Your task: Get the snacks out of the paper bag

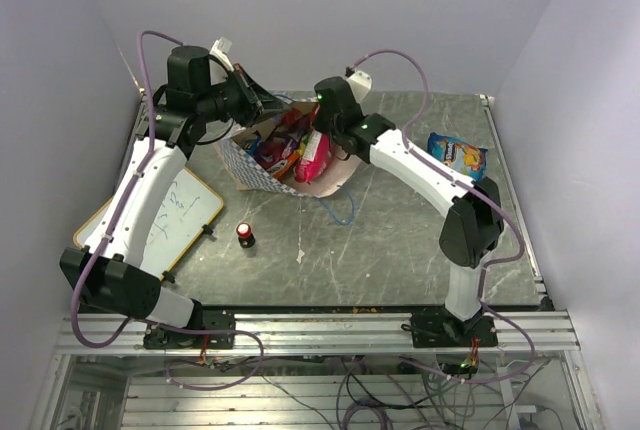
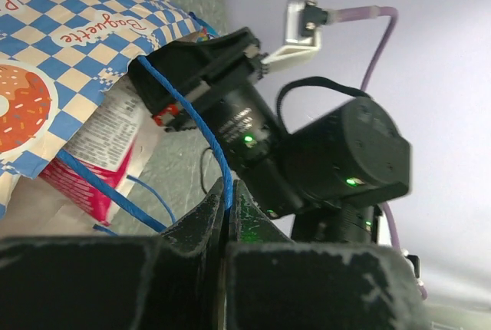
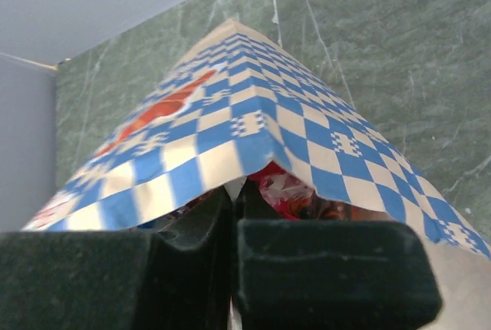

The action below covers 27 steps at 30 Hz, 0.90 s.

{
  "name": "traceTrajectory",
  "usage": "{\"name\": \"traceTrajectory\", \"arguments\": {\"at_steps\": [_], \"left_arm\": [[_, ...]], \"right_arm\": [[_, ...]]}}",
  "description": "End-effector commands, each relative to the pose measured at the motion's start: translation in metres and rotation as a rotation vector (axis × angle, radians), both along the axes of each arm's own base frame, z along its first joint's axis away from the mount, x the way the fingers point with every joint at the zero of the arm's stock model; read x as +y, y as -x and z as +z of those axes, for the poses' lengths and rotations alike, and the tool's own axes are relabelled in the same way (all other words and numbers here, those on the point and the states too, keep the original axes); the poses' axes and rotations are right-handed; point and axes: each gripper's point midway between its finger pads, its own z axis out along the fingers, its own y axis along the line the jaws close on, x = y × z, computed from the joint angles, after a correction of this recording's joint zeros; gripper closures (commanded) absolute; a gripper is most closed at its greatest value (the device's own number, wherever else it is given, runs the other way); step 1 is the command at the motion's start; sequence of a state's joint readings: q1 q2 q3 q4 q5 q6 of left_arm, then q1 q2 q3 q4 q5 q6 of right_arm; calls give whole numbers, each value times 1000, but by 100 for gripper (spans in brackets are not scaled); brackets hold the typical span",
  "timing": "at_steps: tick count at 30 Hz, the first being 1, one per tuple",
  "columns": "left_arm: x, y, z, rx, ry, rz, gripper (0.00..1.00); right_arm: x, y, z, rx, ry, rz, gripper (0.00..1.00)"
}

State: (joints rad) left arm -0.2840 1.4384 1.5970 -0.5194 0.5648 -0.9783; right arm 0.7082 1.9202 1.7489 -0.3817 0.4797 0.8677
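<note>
The paper bag (image 1: 262,175) lies on its side at the back middle of the table, mouth toward the right arm. Several snacks fill it, a pink-and-white packet (image 1: 316,158) sticking out. My left gripper (image 1: 268,108) is above the bag's back rim. In the left wrist view it (image 2: 228,188) is shut on the blue cord handle (image 2: 192,115), beside the checkered band (image 2: 77,31). My right gripper (image 1: 318,135) reaches into the mouth. In the right wrist view it (image 3: 236,192) is shut under the checkered wall (image 3: 253,115) on a thin white edge, seemingly a packet's, next to red crinkly packets (image 3: 285,188).
A blue snack packet (image 1: 457,155) lies on the table at the right. A small red-capped bottle (image 1: 244,235) stands in front of the bag. A whiteboard (image 1: 160,220) lies at the left under the left arm. A loose blue cord (image 1: 343,212) trails from the bag.
</note>
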Motion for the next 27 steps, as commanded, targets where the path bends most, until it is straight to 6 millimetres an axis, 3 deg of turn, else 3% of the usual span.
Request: {"name": "traceTrajectory", "arguments": {"at_steps": [1, 9, 15, 23, 27], "left_arm": [[4, 1, 33, -96, 41, 20, 93], [7, -3, 32, -103, 37, 45, 93], [11, -7, 27, -103, 17, 59, 93], [16, -18, 19, -103, 15, 60, 93], [20, -25, 17, -104, 5, 56, 93]], "right_arm": [[4, 13, 78, -77, -123, 36, 100], [7, 32, 123, -126, -188, 125, 100], [6, 70, 168, -227, -218, 309, 100], [-54, 131, 197, -310, -90, 363, 100], [-106, 152, 188, -337, 87, 296, 100]]}}
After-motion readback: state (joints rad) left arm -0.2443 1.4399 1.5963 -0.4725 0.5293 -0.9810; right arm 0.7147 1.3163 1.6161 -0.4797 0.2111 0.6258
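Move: On the open table to the right lies the blue snack bag already taken out, about 36 cm to the right of the right hand, level with it in reach and some 20 cm lower. That hand already grips the pink snack bag in the paper bag's mouth; the paper bag's middle is roughly 8 cm back, 9 cm left and 13 cm below. From the left hand, the blue snack bag lies about 9 cm ahead, 43 cm right and 35 cm below. Hauling the pink snack bag out of the paper bag's mouth, the right hand first goes almost straight up, then sweeps up and back with a late swing to the right, rising about 19 cm and drawing back some 14 in all. Its fingers keep their hold while the wrist tips up and turns counter-clockwise, roughly 20 degrees each. The left hand still holds the blue handle, easing about 2 cm forward and left. ##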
